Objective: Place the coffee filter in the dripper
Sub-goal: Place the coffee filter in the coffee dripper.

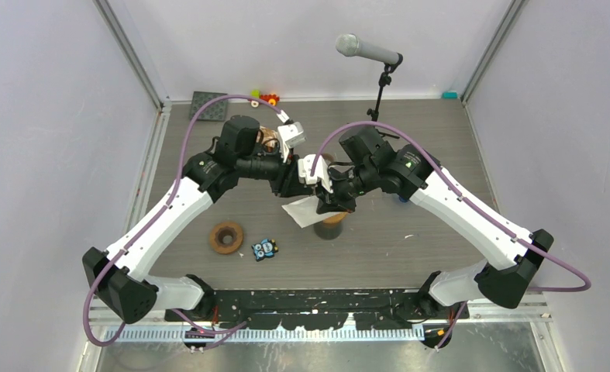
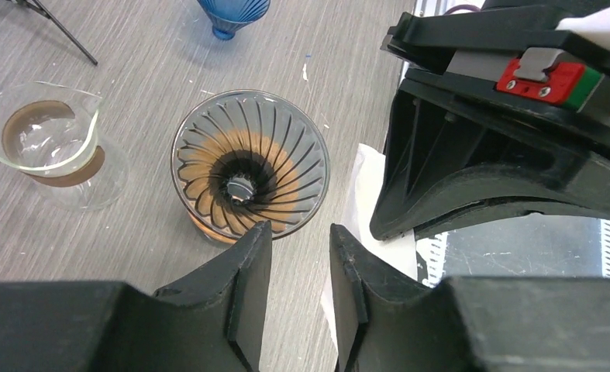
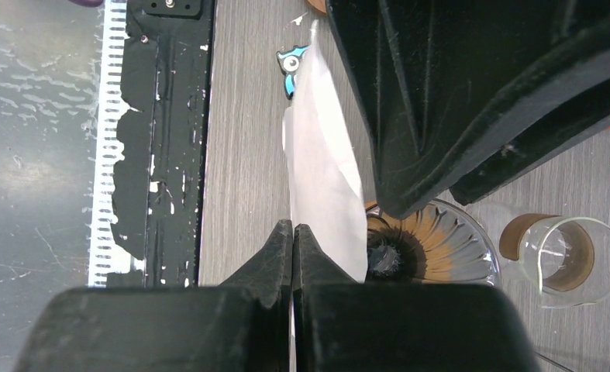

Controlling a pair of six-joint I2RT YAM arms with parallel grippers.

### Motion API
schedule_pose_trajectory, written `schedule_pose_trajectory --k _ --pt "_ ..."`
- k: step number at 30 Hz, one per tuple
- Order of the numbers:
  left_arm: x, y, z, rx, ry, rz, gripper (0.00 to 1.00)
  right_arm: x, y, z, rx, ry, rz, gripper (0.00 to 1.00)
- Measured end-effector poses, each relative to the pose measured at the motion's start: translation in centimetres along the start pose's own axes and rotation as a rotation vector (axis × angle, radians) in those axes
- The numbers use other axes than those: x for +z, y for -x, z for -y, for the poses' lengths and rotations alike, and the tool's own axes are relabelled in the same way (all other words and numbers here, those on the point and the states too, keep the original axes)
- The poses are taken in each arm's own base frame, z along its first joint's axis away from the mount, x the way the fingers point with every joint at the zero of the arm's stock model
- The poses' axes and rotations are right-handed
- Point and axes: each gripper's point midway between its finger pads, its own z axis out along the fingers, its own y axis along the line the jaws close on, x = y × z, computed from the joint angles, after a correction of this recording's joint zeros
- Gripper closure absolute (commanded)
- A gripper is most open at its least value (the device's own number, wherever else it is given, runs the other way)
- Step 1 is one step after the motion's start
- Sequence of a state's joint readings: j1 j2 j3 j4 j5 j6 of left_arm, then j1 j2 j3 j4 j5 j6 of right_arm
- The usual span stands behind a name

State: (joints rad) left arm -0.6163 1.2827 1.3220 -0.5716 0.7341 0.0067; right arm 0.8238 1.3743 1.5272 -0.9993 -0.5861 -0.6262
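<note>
The white paper coffee filter (image 3: 325, 170) hangs edge-on above the table, pinched at its near edge by my shut right gripper (image 3: 294, 229). The top view shows the coffee filter (image 1: 300, 211) sticking out to the left of the right gripper (image 1: 329, 203). The glass dripper (image 2: 249, 164), ribbed, with a brown base, stands empty on the table below both grippers; the dripper (image 3: 433, 248) lies just right of the filter. My left gripper (image 2: 300, 232) hovers above and to the left of the dripper, its jaws apart with nothing between them. The filter (image 2: 367, 194) shows just beside its right finger.
A glass beaker (image 2: 42, 139) with a brown band stands behind the dripper. A blue glass object (image 2: 232, 15) lies to the right of the dripper. A brown ring (image 1: 226, 237) and a small blue toy (image 1: 264, 249) sit near the front. A microphone (image 1: 367, 50) on a stand rises at the back.
</note>
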Motion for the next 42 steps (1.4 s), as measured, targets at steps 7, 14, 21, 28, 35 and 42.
schedule_pose_trajectory --k 7,14,21,28,35,42 --pt "0.3 -0.2 0.5 -0.008 -0.040 -0.007 0.51 0.0 -0.2 0.3 0.000 -0.014 -0.009 0.99" --pt "0.5 -0.4 1.3 -0.019 -0.099 -0.014 0.44 -0.1 -0.3 0.5 -0.004 -0.032 -0.017 1.00" --pt "0.5 -0.6 1.2 -0.021 -0.093 -0.016 0.43 -0.1 -0.4 0.8 -0.017 -0.055 -0.026 0.99" --pt "0.0 -1.2 1.2 -0.021 -0.075 -0.016 0.42 -0.1 -1.0 0.9 -0.041 -0.067 -0.036 1.00" --pt "-0.2 -1.1 1.4 -0.025 -0.075 -0.010 0.42 -0.2 -0.9 0.9 -0.057 -0.073 -0.037 1.00" --pt "-0.4 -0.4 1.2 -0.042 -0.067 0.014 0.41 -0.1 -1.1 1.0 -0.070 -0.079 -0.049 1.00"
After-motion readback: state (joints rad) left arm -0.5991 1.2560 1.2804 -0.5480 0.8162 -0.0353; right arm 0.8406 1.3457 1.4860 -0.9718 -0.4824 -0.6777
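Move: The coffee filter, already pinched in the right gripper, has its middle about 4 cm back, 1 cm to the left and 3 cm below the left hand. For the right hand, the dripper on its carafe lies roughly 8 cm ahead, 3 cm to the right and 10 cm below. From the left hand the dripper is some 4 cm ahead, 5 cm right and 13 cm down; the glass cup stands about 14 cm beyond the dripper and 1 cm to its left. Spread the left gripper's fingers from about a third to over half open while drawing it back some 1.5 cm towards the filter, so that the paper lines up between the fingers. Keep the right gripper shut on the filter and ease it about 1 cm forward towards the dripper, sinking and shifting right slightly, with a tilt of some 5 degrees. ##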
